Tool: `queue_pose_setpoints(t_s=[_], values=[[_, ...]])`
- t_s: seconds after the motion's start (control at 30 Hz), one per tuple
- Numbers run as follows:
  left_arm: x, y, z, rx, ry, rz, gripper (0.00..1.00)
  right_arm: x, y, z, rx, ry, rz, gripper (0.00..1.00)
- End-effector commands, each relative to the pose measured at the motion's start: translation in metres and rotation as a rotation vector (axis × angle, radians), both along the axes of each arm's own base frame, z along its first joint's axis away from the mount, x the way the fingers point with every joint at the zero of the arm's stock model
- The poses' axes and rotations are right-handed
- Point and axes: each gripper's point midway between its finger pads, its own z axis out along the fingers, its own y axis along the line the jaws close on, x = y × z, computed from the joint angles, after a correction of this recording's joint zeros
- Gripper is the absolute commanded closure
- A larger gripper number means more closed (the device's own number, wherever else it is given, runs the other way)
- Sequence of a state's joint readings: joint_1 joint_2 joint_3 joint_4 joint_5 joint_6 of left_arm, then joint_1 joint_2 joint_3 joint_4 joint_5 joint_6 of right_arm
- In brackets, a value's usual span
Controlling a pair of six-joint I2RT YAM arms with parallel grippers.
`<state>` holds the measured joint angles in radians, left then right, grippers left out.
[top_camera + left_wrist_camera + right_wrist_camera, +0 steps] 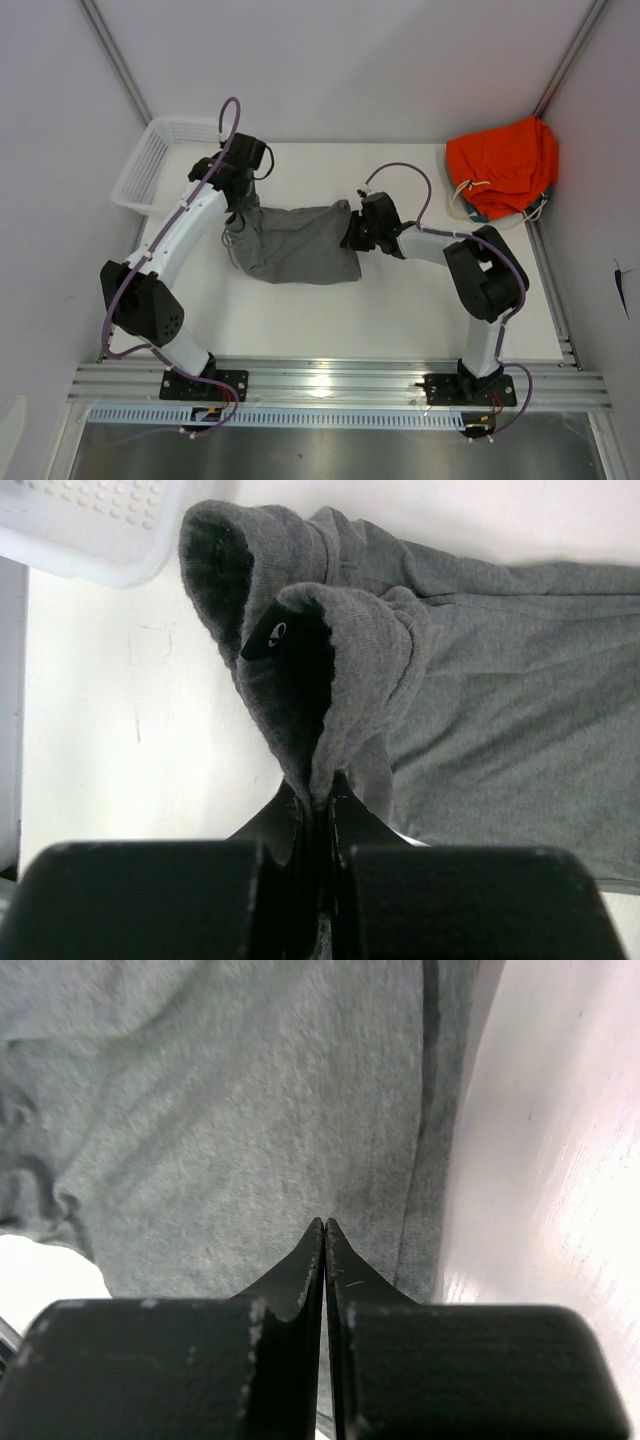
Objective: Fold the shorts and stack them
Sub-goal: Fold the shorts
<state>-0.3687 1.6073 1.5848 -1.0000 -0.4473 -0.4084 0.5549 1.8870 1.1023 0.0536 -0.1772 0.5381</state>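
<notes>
The grey shorts (295, 245) lie spread on the white table between the two arms. My left gripper (239, 208) is at their left end, shut on a pinched fold of the cloth (318, 795). That fold stands up in loose hoods, and a tiny dark tag (265, 637) shows on it. My right gripper (351, 234) is at the shorts' right edge. In the right wrist view its fingertips (325, 1226) are pressed together over flat grey fabric (220, 1110), with no cloth visible between them. A hem line runs just to their right.
A white perforated basket (158, 160) stands at the back left, and its corner (90, 525) shows beside the held fold. A bright orange garment (500, 163) with a white drawstring is heaped at the back right. Bare table (400, 300) lies in front of the shorts.
</notes>
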Motion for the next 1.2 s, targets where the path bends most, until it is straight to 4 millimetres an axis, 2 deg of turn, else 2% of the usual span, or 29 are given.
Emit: queue_pose_setpoints(t_s=[0.0, 0.23, 0.27, 0.43, 0.5, 0.57, 0.6, 0.67, 0.7, 0.9, 1.17], values=[[0.007, -0.002, 0.021, 0.071, -0.053, 0.002, 0.99, 0.005, 0.0, -0.006, 0.015, -0.026, 0.003, 1.0], [0.003, -0.011, 0.012, 0.149, -0.006, -0.002, 0.99, 0.008, -0.015, -0.027, -0.048, -0.015, -0.061, 1.0], [0.005, -0.013, 0.017, 0.155, -0.019, 0.0, 1.0, 0.008, -0.017, -0.027, -0.049, -0.019, -0.069, 1.0], [0.007, -0.024, 0.02, 0.248, 0.011, 0.002, 0.99, 0.007, -0.024, -0.026, -0.011, -0.027, -0.088, 1.0], [0.01, -0.039, 0.029, 0.241, -0.01, -0.011, 1.0, 0.006, -0.023, -0.029, -0.013, -0.016, -0.079, 1.0], [0.01, -0.048, 0.02, 0.269, 0.029, -0.032, 1.0, 0.006, -0.022, -0.032, -0.013, -0.009, -0.083, 1.0], [0.011, -0.06, 0.027, 0.248, 0.007, -0.04, 0.99, 0.006, -0.021, -0.032, -0.012, -0.009, -0.082, 1.0], [0.012, -0.069, 0.017, 0.265, 0.038, -0.055, 0.99, 0.005, -0.021, -0.034, -0.01, -0.005, -0.086, 1.0], [0.014, -0.079, 0.021, 0.248, 0.022, -0.066, 0.99, 0.005, -0.022, -0.033, -0.014, -0.007, -0.093, 1.0], [0.019, -0.123, -0.006, 0.25, 0.042, -0.128, 0.99, 0.002, -0.021, -0.039, -0.022, 0.005, -0.109, 1.0], [0.02, -0.169, -0.025, 0.168, 0.031, -0.175, 1.0, 0.0, -0.02, -0.041, -0.007, 0.02, -0.124, 1.0]])
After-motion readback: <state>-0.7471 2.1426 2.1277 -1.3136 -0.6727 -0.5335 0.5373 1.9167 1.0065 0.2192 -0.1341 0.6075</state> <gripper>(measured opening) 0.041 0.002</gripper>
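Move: The left hand holds the bunched left end of the shorts up in the air; the shorts' flat right edge lies about 24 cm to its right, level with it and some 19 cm below. The basket sits about 19 cm ahead, 16 cm left and 16 cm below. From the right hand's shut fingers that edge is about 2 cm right and 2 cm down; its far corner lies 8 cm ahead, 1 cm left. Left hand carries its gripped end some 15 cm right towards the edge; right's shut fingers sink 2 cm, pinning it. ##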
